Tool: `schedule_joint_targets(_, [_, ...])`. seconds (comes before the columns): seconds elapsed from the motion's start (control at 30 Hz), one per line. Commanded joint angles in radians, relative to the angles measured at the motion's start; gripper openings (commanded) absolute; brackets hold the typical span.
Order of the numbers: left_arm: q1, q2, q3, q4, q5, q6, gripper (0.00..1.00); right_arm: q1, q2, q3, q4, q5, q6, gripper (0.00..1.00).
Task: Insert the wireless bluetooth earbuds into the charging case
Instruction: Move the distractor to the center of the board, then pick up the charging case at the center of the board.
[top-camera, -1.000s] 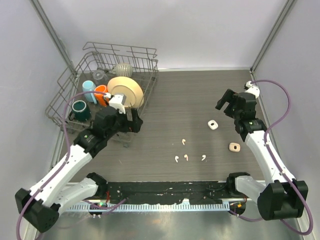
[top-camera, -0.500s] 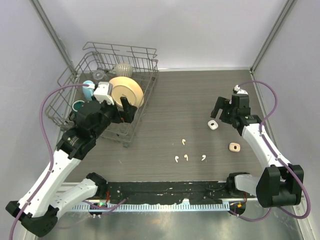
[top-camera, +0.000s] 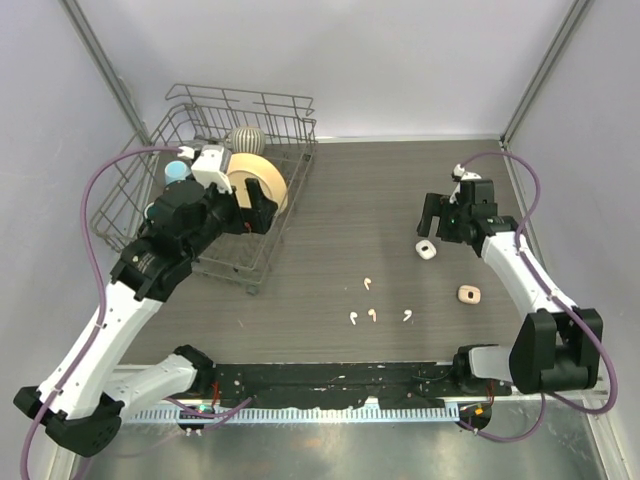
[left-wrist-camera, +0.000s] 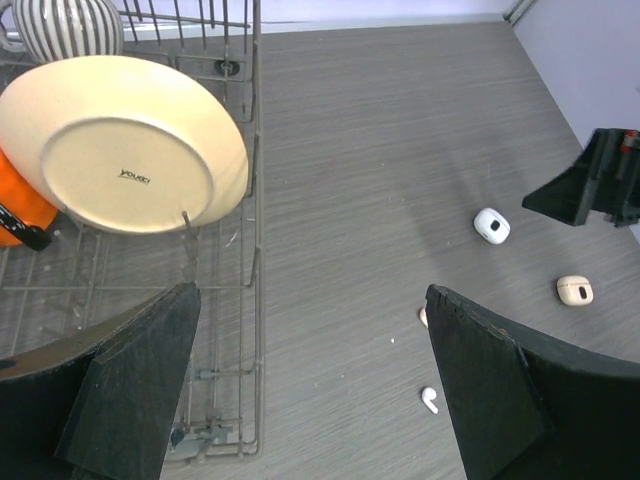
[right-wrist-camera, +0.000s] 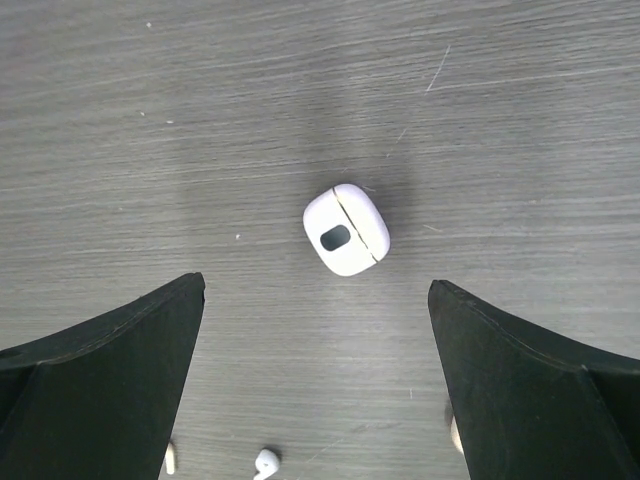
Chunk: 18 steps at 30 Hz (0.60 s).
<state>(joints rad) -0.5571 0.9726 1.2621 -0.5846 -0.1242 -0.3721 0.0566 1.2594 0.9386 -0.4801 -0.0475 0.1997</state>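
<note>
Several tiny white earbuds (top-camera: 367, 283) lie loose on the dark wood table, most of them in a row near the front (top-camera: 372, 315). A white charging case (top-camera: 427, 250) lies shut, right of centre. My right gripper (top-camera: 437, 220) hovers open just behind it; in the right wrist view the case (right-wrist-camera: 346, 229) sits ahead of the open gripper (right-wrist-camera: 315, 288), with one earbud (right-wrist-camera: 265, 462) below. My left gripper (top-camera: 262, 212) hangs open over the dish rack's near right corner, holding nothing. In the left wrist view an earbud (left-wrist-camera: 429, 400) lies beside the right finger.
A wire dish rack (top-camera: 200, 130) at the back left holds a cream plate (top-camera: 258, 185), a striped vase (top-camera: 246, 140) and mugs. A beige case (top-camera: 468, 294) lies on the table right of the earbuds. Walls close in the table on three sides.
My left arm has swung back and left, rising over the rack. My right gripper has moved left and nearer, over the white case. Both stayed open.
</note>
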Motion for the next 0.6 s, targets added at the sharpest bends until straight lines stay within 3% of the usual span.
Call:
schedule_joint_targets(0.0, [-0.003,-0.066,-0.064,0.017,0.055,0.085,1.00,0.006,0.060,-0.053,0.119,-0.041,-0.080,1.00])
schedule_joint_targets(0.07, [-0.003,-0.112,-0.063,0.016,0.112,0.073,1.00,0.009,0.119,-0.035,0.083,-0.126,-0.127,0.98])
schedule_joint_targets(0.13, [-0.003,-0.152,-0.044,-0.021,0.176,0.076,1.00,0.025,0.171,-0.001,0.037,-0.071,-0.158,0.96])
schedule_joint_targets(0.27, [-0.003,-0.232,-0.134,0.003,0.140,0.076,1.00,0.043,0.213,-0.009,0.066,-0.043,-0.194,0.96])
schedule_joint_targets(0.57, [-0.003,-0.252,-0.125,-0.081,0.097,0.073,1.00,0.061,0.284,0.023,0.054,0.043,-0.249,0.95])
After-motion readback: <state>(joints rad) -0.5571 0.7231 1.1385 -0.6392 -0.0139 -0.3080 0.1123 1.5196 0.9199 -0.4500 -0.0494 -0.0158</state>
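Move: The distractor, the white case with the dark window, lies about 4 cm ahead of my right hand, 1 cm to its right and some 11 cm below. The beige case sits about 5 cm back and 10 cm to the right of that hand. The nearest earbud lies roughly 9 cm back and 3 cm left, another about 3 cm back and 11 cm left. From my left hand the distractor is around 10 cm ahead, 31 cm right and 32 cm lower. I lower my right hand about 8.5 cm almost straight down towards the distractor, fingers wide open, tipping them some 15 degrees more steeply downward and turning counter-clockwise about as much; the drop eases off before I touch the case. Meanwhile my empty left hand draws back about 6 cm and a little left, away from the distractor. ##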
